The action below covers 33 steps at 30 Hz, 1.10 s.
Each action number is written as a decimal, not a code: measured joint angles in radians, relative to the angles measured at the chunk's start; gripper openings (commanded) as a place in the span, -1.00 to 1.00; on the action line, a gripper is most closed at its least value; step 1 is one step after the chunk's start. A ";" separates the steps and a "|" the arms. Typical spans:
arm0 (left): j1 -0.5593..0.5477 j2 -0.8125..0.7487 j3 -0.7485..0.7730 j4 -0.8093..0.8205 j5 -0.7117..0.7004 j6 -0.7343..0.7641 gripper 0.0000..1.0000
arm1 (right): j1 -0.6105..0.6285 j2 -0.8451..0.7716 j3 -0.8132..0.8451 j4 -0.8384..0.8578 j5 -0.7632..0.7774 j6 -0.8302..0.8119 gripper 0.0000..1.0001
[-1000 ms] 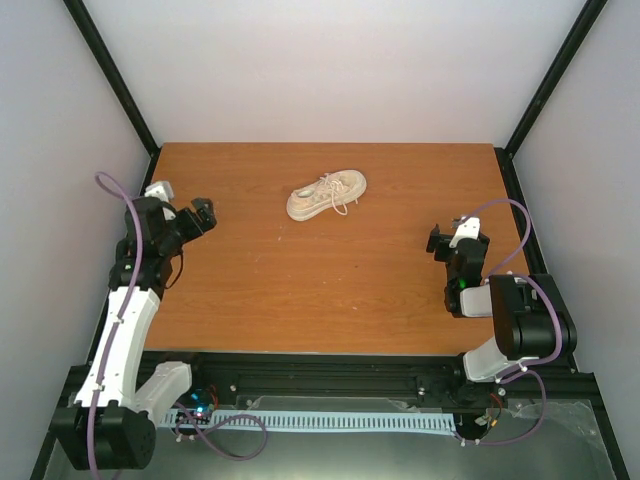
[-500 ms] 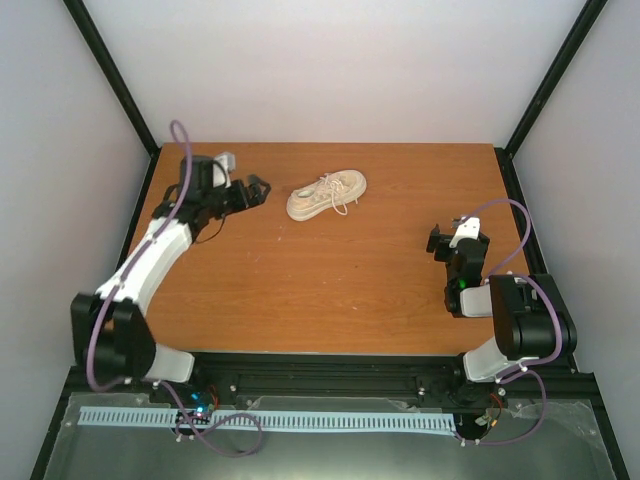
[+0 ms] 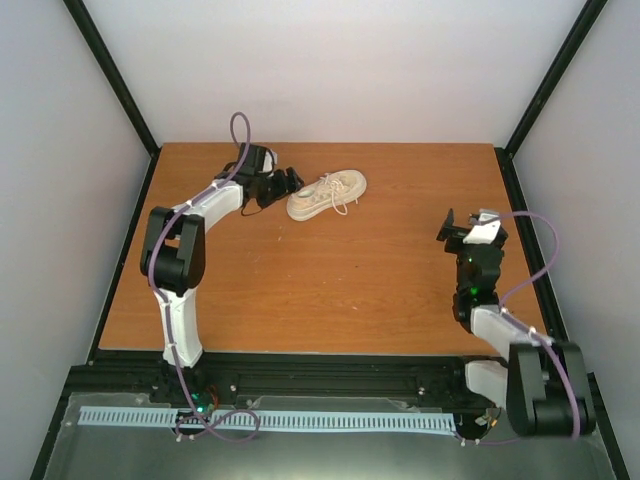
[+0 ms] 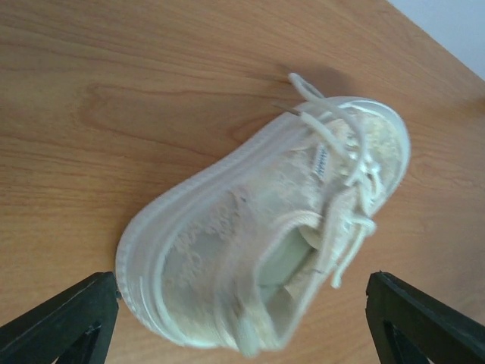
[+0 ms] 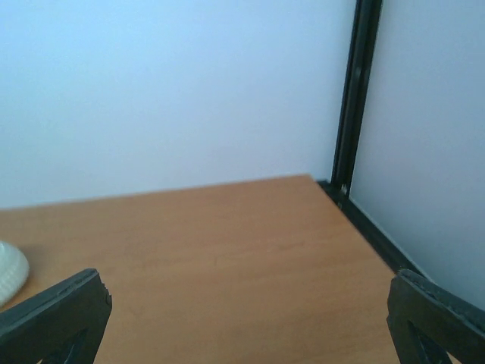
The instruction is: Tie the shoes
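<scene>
The shoes are one cream low-top sneaker (image 3: pixel 327 194) lying on the wooden table (image 3: pixel 320 270), toe toward the far right and heel toward the left. Its pale laces (image 3: pixel 340 203) hang loose over its side. My left gripper (image 3: pixel 289 182) is open right at the heel. In the left wrist view the sneaker (image 4: pixel 265 220) fills the middle, its heel opening between my two black fingers (image 4: pixel 64 318), untouched by either. My right gripper (image 3: pixel 455 228) is open over the table's right side, far from the sneaker, holding nothing. In the right wrist view only a sliver of the sneaker (image 5: pixel 9 274) shows.
Pale walls and black frame posts (image 3: pixel 540 85) enclose the table on three sides. The right wrist view shows the far right corner post (image 5: pixel 356 98) and the black edge rail (image 5: pixel 375 231). A black rail (image 3: pixel 330 375) runs along the near edge.
My left arm has swung from the table's left side up and right to the sneaker's heel. My right arm has shifted slightly right and turned. The sneaker has not moved.
</scene>
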 measured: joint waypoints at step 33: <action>-0.007 -0.308 -0.170 0.003 -0.180 0.003 -0.99 | 0.003 -0.635 0.053 -0.646 0.164 0.394 1.00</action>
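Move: The shoe lies under the open left gripper with its toe to the right: its middle is about 8 cm right, 2 cm back and some 8 cm below. The heel collar is almost straight below, roughly 1 cm right and 6 cm down, level fore and aft, and the laces are about 10 cm right, 2 cm back and 6 cm down. From the right hand, the shoe's middle lies some 12 cm ahead, 31 cm left and 15 cm lower. Onto the shoe's heel collar the left hand sinks about 5 cm, then nearly holds its place while its fingers close and pinch the fabric. Keeping that grip, it climbs roughly 13 cm, drawing back and left, with the fingertips tilting up. The empty right hand rises and draws back, both about 8 cm, then rolls its left side up, still wide open. ##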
